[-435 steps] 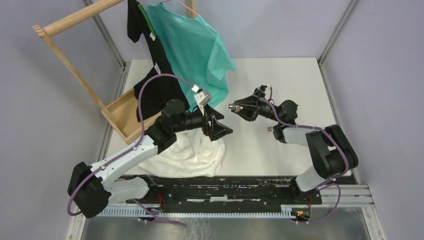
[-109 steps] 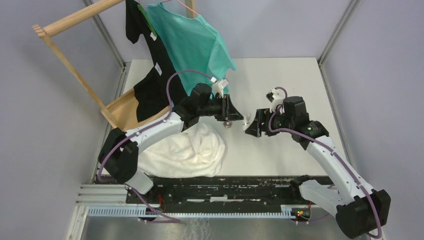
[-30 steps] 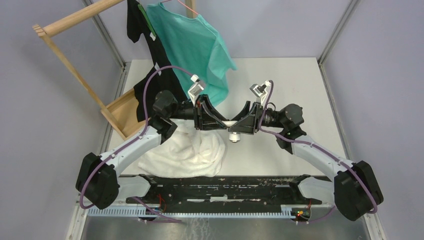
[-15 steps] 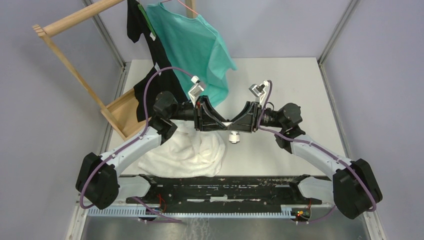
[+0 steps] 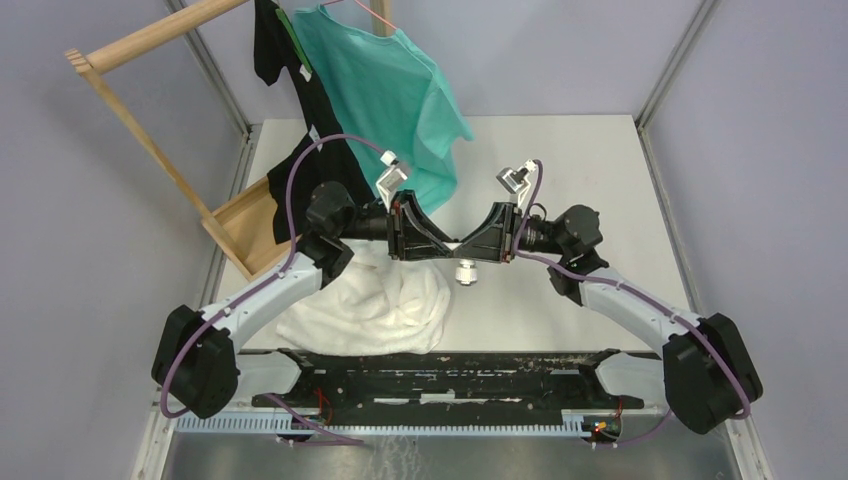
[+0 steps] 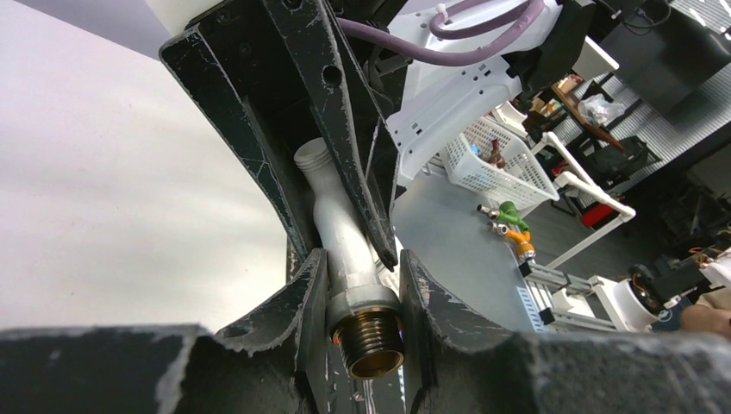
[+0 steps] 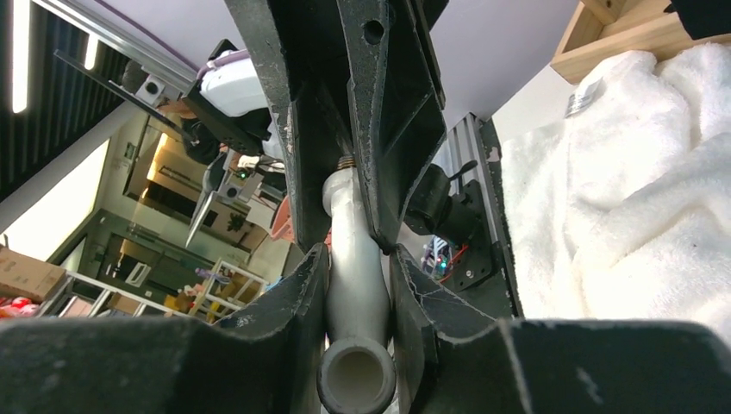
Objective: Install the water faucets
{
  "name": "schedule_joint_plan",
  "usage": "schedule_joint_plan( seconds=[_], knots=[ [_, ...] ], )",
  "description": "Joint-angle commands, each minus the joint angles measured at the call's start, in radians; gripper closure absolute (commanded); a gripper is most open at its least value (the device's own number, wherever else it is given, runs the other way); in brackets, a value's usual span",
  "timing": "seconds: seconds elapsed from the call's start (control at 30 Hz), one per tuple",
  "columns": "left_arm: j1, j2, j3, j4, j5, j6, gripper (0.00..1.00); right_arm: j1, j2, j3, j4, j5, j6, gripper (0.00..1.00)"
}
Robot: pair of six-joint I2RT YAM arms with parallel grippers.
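Observation:
One water faucet (image 5: 457, 244), a white plastic spout, hangs level above the table between my two grippers. Its round part (image 5: 464, 272) hangs below the middle. My left gripper (image 5: 440, 243) is shut on the end with the silver collar and brass-coloured threaded fitting (image 6: 369, 335). The left wrist view shows the spout (image 6: 339, 228) running away from the jaws (image 6: 358, 293). My right gripper (image 5: 477, 243) is shut on the open-mouthed end (image 7: 356, 376) of the spout (image 7: 352, 259), between its jaws (image 7: 355, 285). No blue dot shows.
A white towel (image 5: 375, 300) lies on the table under the left arm and shows in the right wrist view (image 7: 621, 172). A wooden rack (image 5: 150, 130) with a teal shirt (image 5: 390, 90) and a black shirt (image 5: 305, 170) stands at the back left.
Earlier the arms were apart. Over the last second both grippers hold the faucet between them; the right gripper has edged slightly left and the faucet has risen a little.

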Motion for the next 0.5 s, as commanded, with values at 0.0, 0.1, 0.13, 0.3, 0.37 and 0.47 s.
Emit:
schedule_joint_plan(
  seconds=[0.0, 0.1, 0.13, 0.3, 0.37, 0.47],
  knots=[
    [-0.005, -0.010, 0.041, -0.041, -0.037, 0.020, 0.90, 0.006, -0.038, 0.019, -0.130, 0.024, -0.106, 0.99],
    [-0.004, -0.003, 0.081, -0.191, -0.093, 0.094, 0.43, 0.005, -0.100, 0.047, -0.429, 0.092, -0.281, 0.99],
    [-0.005, -0.003, 0.089, -0.233, -0.119, 0.112, 0.27, 0.005, -0.122, 0.063, -0.554, 0.134, -0.359, 1.00],
    [-0.004, 0.047, 0.165, -0.536, -0.306, 0.262, 0.00, -0.002, -0.209, 0.154, -1.110, 0.521, -0.641, 1.00],
    [-0.004, 0.092, 0.204, -0.630, -0.411, 0.280, 0.01, -0.008, -0.251, 0.172, -1.244, 0.734, -0.674, 1.00],
    [-0.004, 0.197, 0.286, -0.814, -0.649, 0.251, 0.01, -0.007, -0.295, 0.210, -1.412, 1.046, -0.687, 1.00]
  ],
)
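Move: The white faucet is gripped at both ends, its middle about 3 cm to the left hand's right and 2 cm to the right hand's left. The metal fitting stands on the table some 17 cm ahead of the left hand, 3 cm to its right and 28 cm below; from the right hand it is about 17 cm ahead, 2 cm left and 28 cm down. The white towel lies roughly 16 cm to the left hand's left, 2 cm ahead and 28 cm below. The faucet passes fully to the right hand: the left fingers spread wide off its threaded end, then that hand goes about 7 cm forward and some 4 cm down towards the metal fitting, fingers swinging forward and dipping. The right hand keeps its grip and sinks, also going forward and right, its fingers tipping down some 30 degrees while it turns clockwise. ##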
